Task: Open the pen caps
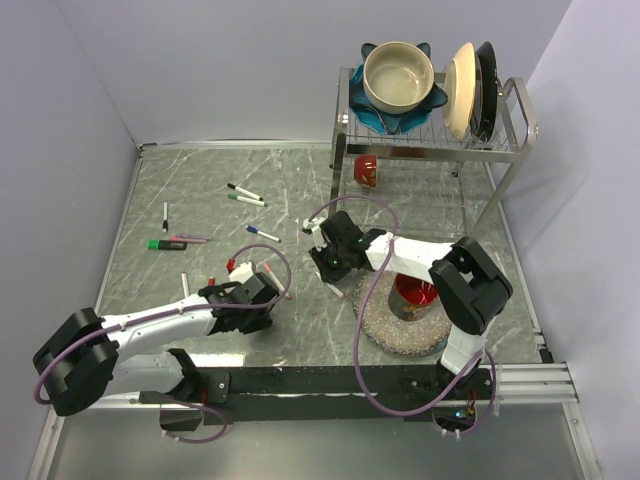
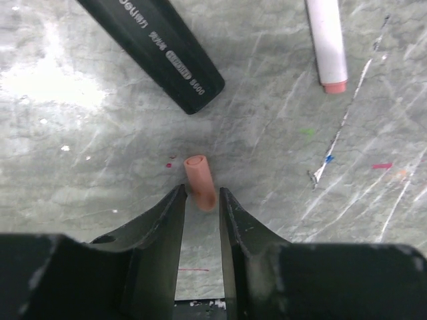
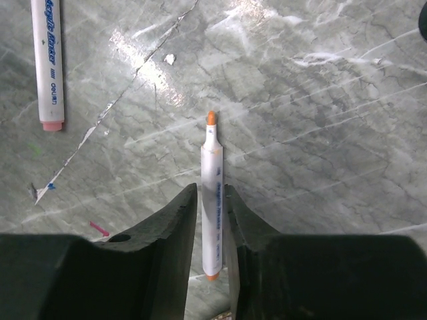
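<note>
In the left wrist view a small salmon-orange pen cap lies on the marble table, its near end between the tips of my left gripper. The jaws stand slightly apart, with a sliver of gap beside the cap. In the right wrist view a white marker with a bare orange tip and no cap lies lengthwise between the fingers of my right gripper, which stands a little open with a thin gap on the left side. In the top view both grippers, left and right, hover low at mid-table, close together.
A black marker barrel and a white marker lie beyond the cap. Several more markers and a red cap are scattered at the left. A dish rack stands at the back right, and a red cup sits on a woven mat.
</note>
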Robot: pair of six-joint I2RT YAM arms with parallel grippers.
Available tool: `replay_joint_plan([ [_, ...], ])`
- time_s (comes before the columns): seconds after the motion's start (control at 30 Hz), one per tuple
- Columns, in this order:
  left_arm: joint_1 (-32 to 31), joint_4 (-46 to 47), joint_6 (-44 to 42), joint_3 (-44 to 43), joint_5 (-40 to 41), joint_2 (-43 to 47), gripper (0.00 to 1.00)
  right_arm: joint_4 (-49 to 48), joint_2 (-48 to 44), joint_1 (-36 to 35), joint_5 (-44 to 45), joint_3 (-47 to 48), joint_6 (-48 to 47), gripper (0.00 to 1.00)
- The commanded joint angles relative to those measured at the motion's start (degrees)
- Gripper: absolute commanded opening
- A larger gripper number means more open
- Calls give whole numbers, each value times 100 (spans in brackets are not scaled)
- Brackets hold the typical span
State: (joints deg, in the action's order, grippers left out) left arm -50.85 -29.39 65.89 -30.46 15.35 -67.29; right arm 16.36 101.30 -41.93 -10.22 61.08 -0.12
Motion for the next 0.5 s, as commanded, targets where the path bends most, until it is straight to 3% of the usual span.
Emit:
replay_joint_plan([
  [0.0,-74,-418,135,-197,284,23,35,60,-22,-52,-77,255,-146,33],
  [0.13,-101,-655,214,-285,398,102,39,113,-83,-52,-85,264,-234,36],
  [0.27,-145,-884,267,-417,617,338,50,472,-277,-52,-453,404,-786,43],
  [0.37,-153,-937,276,-505,810,680,64,1026,-549,-52,-981,519,-1883,48],
  [0.47,-83,-692,258,-479,960,1032,89,1413,-874,-43,-1499,502,-2525,54],
])
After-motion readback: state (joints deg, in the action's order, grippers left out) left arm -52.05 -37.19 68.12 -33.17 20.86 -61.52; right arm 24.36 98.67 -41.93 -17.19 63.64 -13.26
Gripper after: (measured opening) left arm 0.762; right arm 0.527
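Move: The small pink cap lies right between the left hand's fingertips, about 1 cm below its hand point; the orange-and-black highlighter's middle is some 6 cm ahead and 3 cm left of that hand, and the pink pen about 9 cm ahead and 2 cm right. The uncapped pen lies between the right hand's fingertips, also some 1 cm lower; level with that hand, the pink pen is about 10 cm left, while the speckled plate's middle is roughly 5 cm back and 17 cm right. The pink cap and the uncapped pen are left lying as both grippers, already parted a little, open further and come away. The left hand slides a good centimetre left close over the table, then rises nearly 3 cm, opening wide; the right holds almost still, then lifts and draws back about 2 cm each, turning some 15 degrees counter-clockwise and opening to about half. ##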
